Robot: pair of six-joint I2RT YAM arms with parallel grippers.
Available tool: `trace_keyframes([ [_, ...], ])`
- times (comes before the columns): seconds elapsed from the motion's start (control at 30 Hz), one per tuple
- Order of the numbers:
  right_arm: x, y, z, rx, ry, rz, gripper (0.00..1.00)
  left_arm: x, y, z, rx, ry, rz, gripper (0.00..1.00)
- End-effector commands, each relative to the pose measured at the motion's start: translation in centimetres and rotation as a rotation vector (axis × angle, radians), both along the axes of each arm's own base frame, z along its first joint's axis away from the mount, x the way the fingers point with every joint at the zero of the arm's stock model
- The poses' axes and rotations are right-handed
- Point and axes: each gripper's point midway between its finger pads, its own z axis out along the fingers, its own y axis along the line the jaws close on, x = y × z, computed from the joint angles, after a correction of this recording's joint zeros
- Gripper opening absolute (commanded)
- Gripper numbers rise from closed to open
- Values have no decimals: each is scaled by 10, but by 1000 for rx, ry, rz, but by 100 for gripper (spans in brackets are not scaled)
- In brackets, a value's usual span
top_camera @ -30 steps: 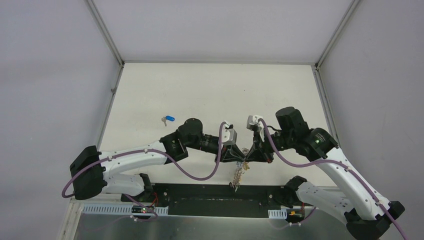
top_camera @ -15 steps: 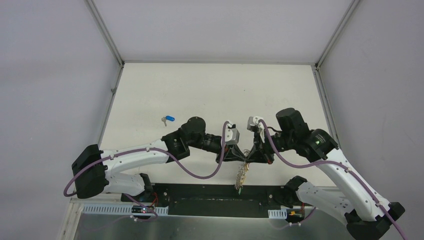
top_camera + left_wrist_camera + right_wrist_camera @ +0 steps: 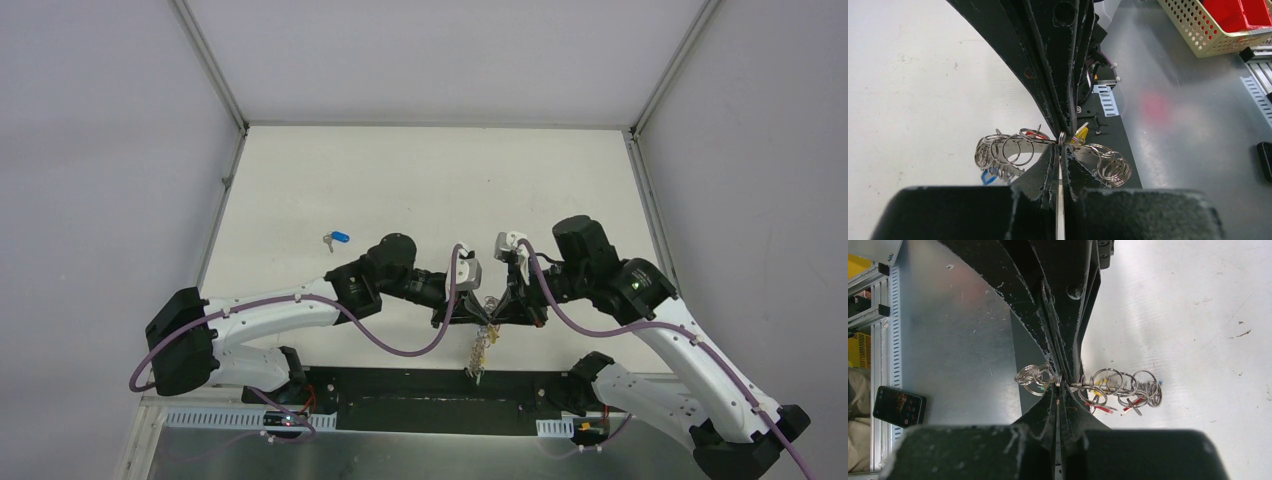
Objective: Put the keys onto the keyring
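Near the table's front edge, my left gripper [image 3: 479,318] and right gripper [image 3: 496,316] meet tip to tip. Both are shut on the keyring [image 3: 480,352], a silvery band strung with several split rings, which hangs down between them. In the left wrist view my fingertips [image 3: 1055,155] pinch it at a small ring; the keyring [image 3: 1003,149] spreads to both sides, with a yellow tag [image 3: 1081,133] and a blue tag [image 3: 987,175] showing. The right wrist view shows the keyring [image 3: 1122,384] with red tags [image 3: 1102,408]. One blue-tagged key [image 3: 337,238] lies alone on the table, far left.
The black base plate [image 3: 400,385] and a grey metal shelf [image 3: 1188,115] lie just below the grippers. A cream perforated basket [image 3: 1198,30] holding red bins stands beyond the shelf. A phone [image 3: 899,405] lies on the shelf.
My left gripper has shut its jaws on the keyring. The hanging keyring swung a little right. The right arm stayed put.
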Motion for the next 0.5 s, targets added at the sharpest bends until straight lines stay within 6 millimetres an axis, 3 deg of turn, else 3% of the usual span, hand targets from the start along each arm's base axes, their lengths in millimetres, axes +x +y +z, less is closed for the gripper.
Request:
trace_keyframes([
  [0.0,1,8,19,86,-57,27,0,0,-6,23,-61,-46,-14,0],
  [0.1,3,8,18,81,-66,18,4,0,-4,29,-94,-50,0,0],
  [0.27,14,3,24,69,-137,-44,46,3,4,40,-172,-58,51,0],
  [0.33,19,1,30,86,-191,-75,57,2,7,46,-224,-67,59,0],
  [0.47,22,-3,48,164,-302,-117,64,2,12,58,-307,-86,77,0],
])
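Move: The keyring hangs between the two pinching hands, its middle some 7 cm below each hand point and about 1 cm back, neither left nor right of them. The yellow-tagged key sits close under the fingertips, about 2 cm back, 1 cm to the left hand's right and 3 cm below it. The blue-tagged key lies alone on the table, roughly 28 cm ahead of the left hand, 30 cm to its left and 22 cm below. The right hand opens its shut fingers to a bit over half, letting go of the keyring, then lifts away about 2 cm and eases some 1 cm forward, its fingertips tipping up by roughly 10 degrees. The left hand stays shut on the small ring at the keyring's edge, first still, then late on sinking and drifting left by about 1 cm with a slight turn. ##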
